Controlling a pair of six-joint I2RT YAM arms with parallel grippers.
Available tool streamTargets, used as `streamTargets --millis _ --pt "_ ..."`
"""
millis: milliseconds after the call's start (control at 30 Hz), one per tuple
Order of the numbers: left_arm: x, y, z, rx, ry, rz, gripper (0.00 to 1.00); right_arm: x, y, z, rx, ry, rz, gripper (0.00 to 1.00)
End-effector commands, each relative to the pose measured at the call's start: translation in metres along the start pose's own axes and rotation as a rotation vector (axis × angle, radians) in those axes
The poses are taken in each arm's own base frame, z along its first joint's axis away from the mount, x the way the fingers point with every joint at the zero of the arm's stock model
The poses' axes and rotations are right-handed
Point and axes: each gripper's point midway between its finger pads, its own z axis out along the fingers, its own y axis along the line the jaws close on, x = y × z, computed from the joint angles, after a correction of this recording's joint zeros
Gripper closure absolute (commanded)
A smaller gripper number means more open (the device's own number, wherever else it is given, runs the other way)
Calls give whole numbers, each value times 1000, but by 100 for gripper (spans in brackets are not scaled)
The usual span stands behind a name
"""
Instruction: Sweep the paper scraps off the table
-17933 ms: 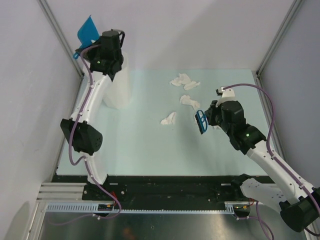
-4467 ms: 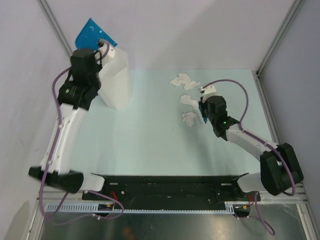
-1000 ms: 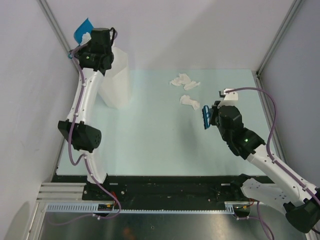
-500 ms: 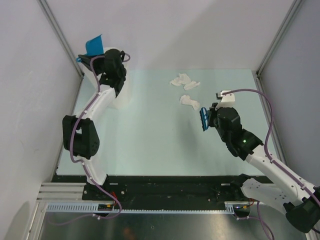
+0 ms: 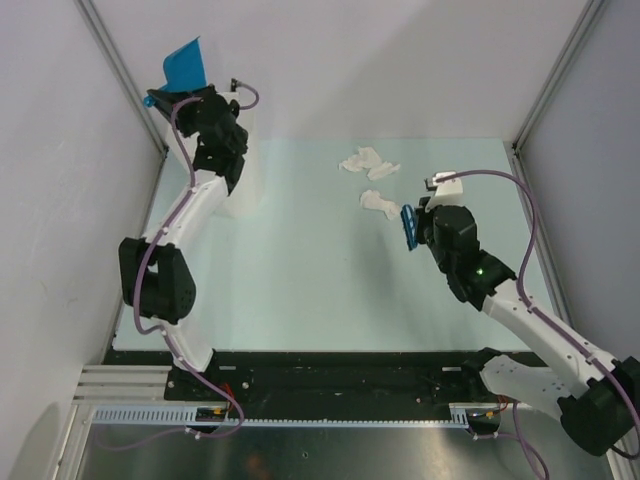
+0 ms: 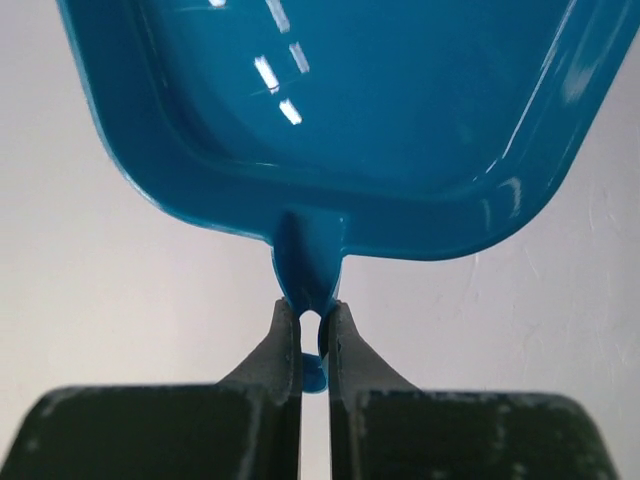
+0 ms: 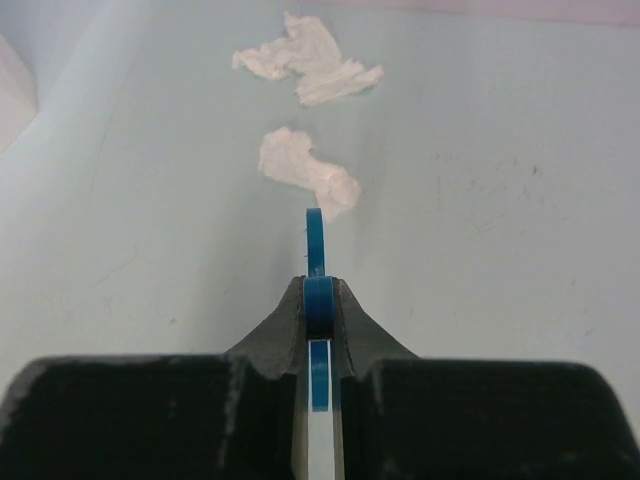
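Two clumps of white paper scraps lie on the mint-green table [image 5: 300, 260]: a larger clump [image 5: 367, 162] [image 7: 310, 60] near the far edge and a smaller wad [image 5: 377, 201] [image 7: 308, 170] nearer. My right gripper [image 5: 418, 226] [image 7: 317, 298] is shut on a blue brush [image 5: 408, 227] [image 7: 315, 240], seen edge-on, just right of the nearer wad and apart from it. My left gripper [image 5: 178, 92] [image 7: 313, 310] is shut on the handle of the blue dustpan [image 5: 185, 62] [image 6: 340, 110], held high at the far left corner.
A tall white bin [image 5: 246, 178] stands at the far left of the table, partly hidden by my left arm; its corner [image 7: 10, 90] shows in the right wrist view. Grey walls and metal posts [image 5: 545, 90] close in the table's sides and back.
My left wrist has swung round above the bin, turning the dustpan and raising it slightly. My right gripper has edged farther back with the brush. The scraps have not moved.
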Motion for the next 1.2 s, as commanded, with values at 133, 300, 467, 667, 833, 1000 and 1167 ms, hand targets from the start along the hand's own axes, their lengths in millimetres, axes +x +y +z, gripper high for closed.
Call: streamTargets --millis 133,300,467,667,833,1000,1167 --pt "40 99 -34 -41 -328 -650 100 -51 -15 80 -44 -252 -305 100" --pt "33 75 -53 61 -450 -751 100 -56 -15 150 -27 -295 -564 100" --pt "32 34 -92 291 -573 -814 100 -13 0 213 -91 -202 -761 100" --pt "4 -72 -159 733 -690 -777 100 41 48 208 -395 -100 -843 100" --pt "-8 -109 -171 863 -688 -762 100 91 106 142 -739 81 -866 100" --pt "-12 -121 -172 935 -683 -806 100 80 129 79 -904 116 -823 100" --pt "-13 -152 -182 1017 -666 -778 100 -20 117 86 -703 -192 -828 100"
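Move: From the right hand, which holds the brush, the near paper scrap lies some 18 cm ahead, about 4 cm left and 20 cm lower; the far scraps lie roughly 13 cm beyond it and 2 cm farther left. The left hand has the dustpan, already empty, with the bin's middle about 4 cm ahead, 7 cm right and 25 cm below; the near scrap is some 47 cm to its right, 2 cm ahead and 40 cm lower. The right hand's brush sweeps the near scrap back and leftward: it first reaches forward nearly 20 cm while sinking towards the scrap, then draws back and left, turning counter-clockwise, and lifts again. Meanwhile the left hand, keeping its grip on the dustpan, rises and draws back from the bin, then drops well below its starting height and goes right, rolling its left side down. ##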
